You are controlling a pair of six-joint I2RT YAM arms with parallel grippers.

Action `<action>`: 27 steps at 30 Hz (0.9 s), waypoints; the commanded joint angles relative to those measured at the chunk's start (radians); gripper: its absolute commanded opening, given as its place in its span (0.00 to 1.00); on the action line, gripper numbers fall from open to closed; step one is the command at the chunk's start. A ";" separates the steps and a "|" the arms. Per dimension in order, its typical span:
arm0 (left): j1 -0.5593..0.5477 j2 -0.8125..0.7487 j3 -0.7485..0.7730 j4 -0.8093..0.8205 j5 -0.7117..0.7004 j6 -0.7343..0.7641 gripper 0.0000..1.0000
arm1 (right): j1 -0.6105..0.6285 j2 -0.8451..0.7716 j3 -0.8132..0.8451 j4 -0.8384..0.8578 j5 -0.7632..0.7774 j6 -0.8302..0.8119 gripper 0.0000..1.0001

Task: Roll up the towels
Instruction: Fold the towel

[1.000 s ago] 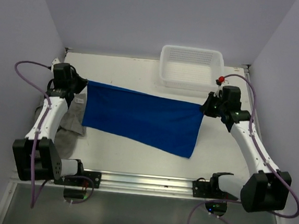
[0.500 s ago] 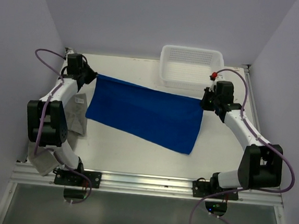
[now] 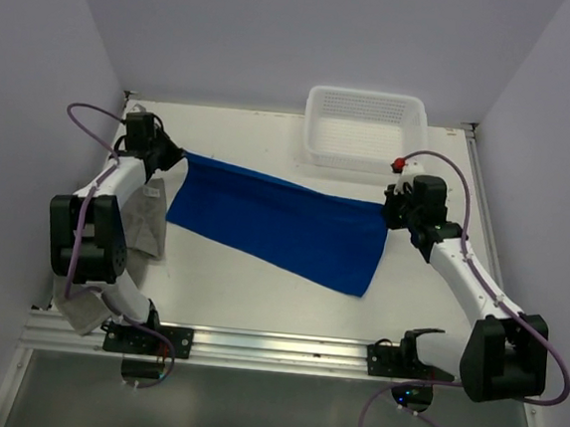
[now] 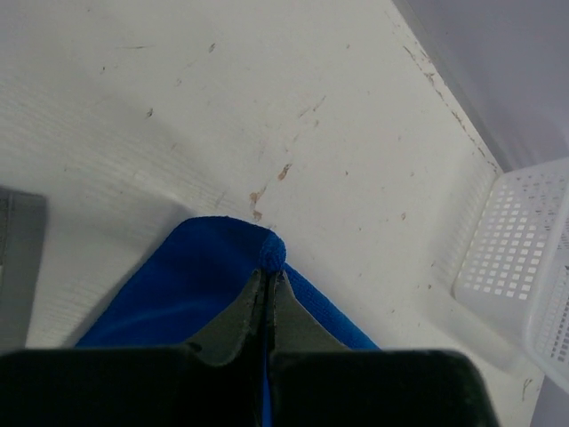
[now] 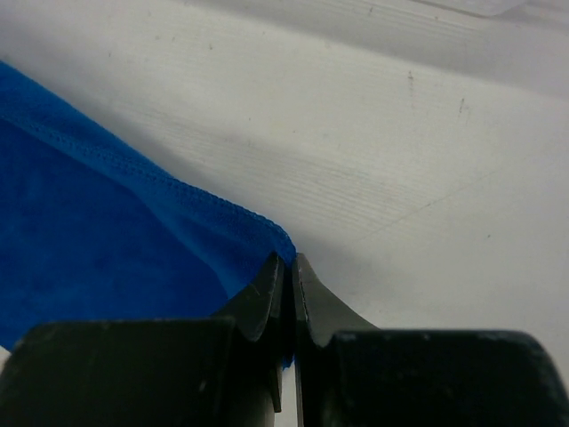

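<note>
The royal blue towel (image 3: 279, 223) is stretched across the table's middle between both arms. My left gripper (image 3: 182, 157) is shut on its far left corner (image 4: 271, 252), which bulges just past the fingertips. On the other side, my right gripper (image 3: 389, 209) is shut on the far right corner (image 5: 283, 245), with the stitched hem running off to the left. The grey towel (image 3: 144, 223) lies crumpled at the table's left side beneath the left arm; a strip of the grey towel (image 4: 18, 258) shows at the left edge of the left wrist view.
A white perforated basket (image 3: 364, 131) stands at the back right, and that basket (image 4: 524, 267) also fills the right of the left wrist view. Walls close in the table on three sides. A metal rail (image 3: 273, 347) runs along the near edge.
Both grippers have lowered the towel's top edge. The left arm shifted a little; the towel now lies flatter.
</note>
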 commanded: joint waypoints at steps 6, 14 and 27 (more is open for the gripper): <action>0.047 -0.116 -0.101 0.026 -0.004 0.046 0.00 | 0.172 -0.092 -0.078 -0.015 0.106 -0.157 0.00; 0.081 -0.177 -0.182 0.010 0.001 0.058 0.00 | 0.213 -0.152 -0.109 -0.075 0.106 -0.183 0.01; 0.103 -0.252 -0.261 -0.013 0.015 0.080 0.00 | 0.270 -0.241 -0.138 -0.139 0.140 -0.185 0.03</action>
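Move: The blue towel's far edge is still pinched at its two ends, and its near edge lies on the table some 9 cm lower: the near left corner about 18 cm back and 4 cm left of the left hand, the near right corner about 21 cm back and 3 cm left of the right hand. The grey towels lie roughly 22 cm back and 17 cm left of the left hand. The white basket is about 26 cm ahead and 6 cm left of the right hand. The blue towel's held edge is drawn back towards its near edge by both hands, each travelling about 7 cm back and some 3–4 cm left, with the left hand also easing slightly down. The right hand meanwhile turns roughly 15 degrees counter-clockwise and rolls its left side down a little. Both grippers stay shut on their corners. ##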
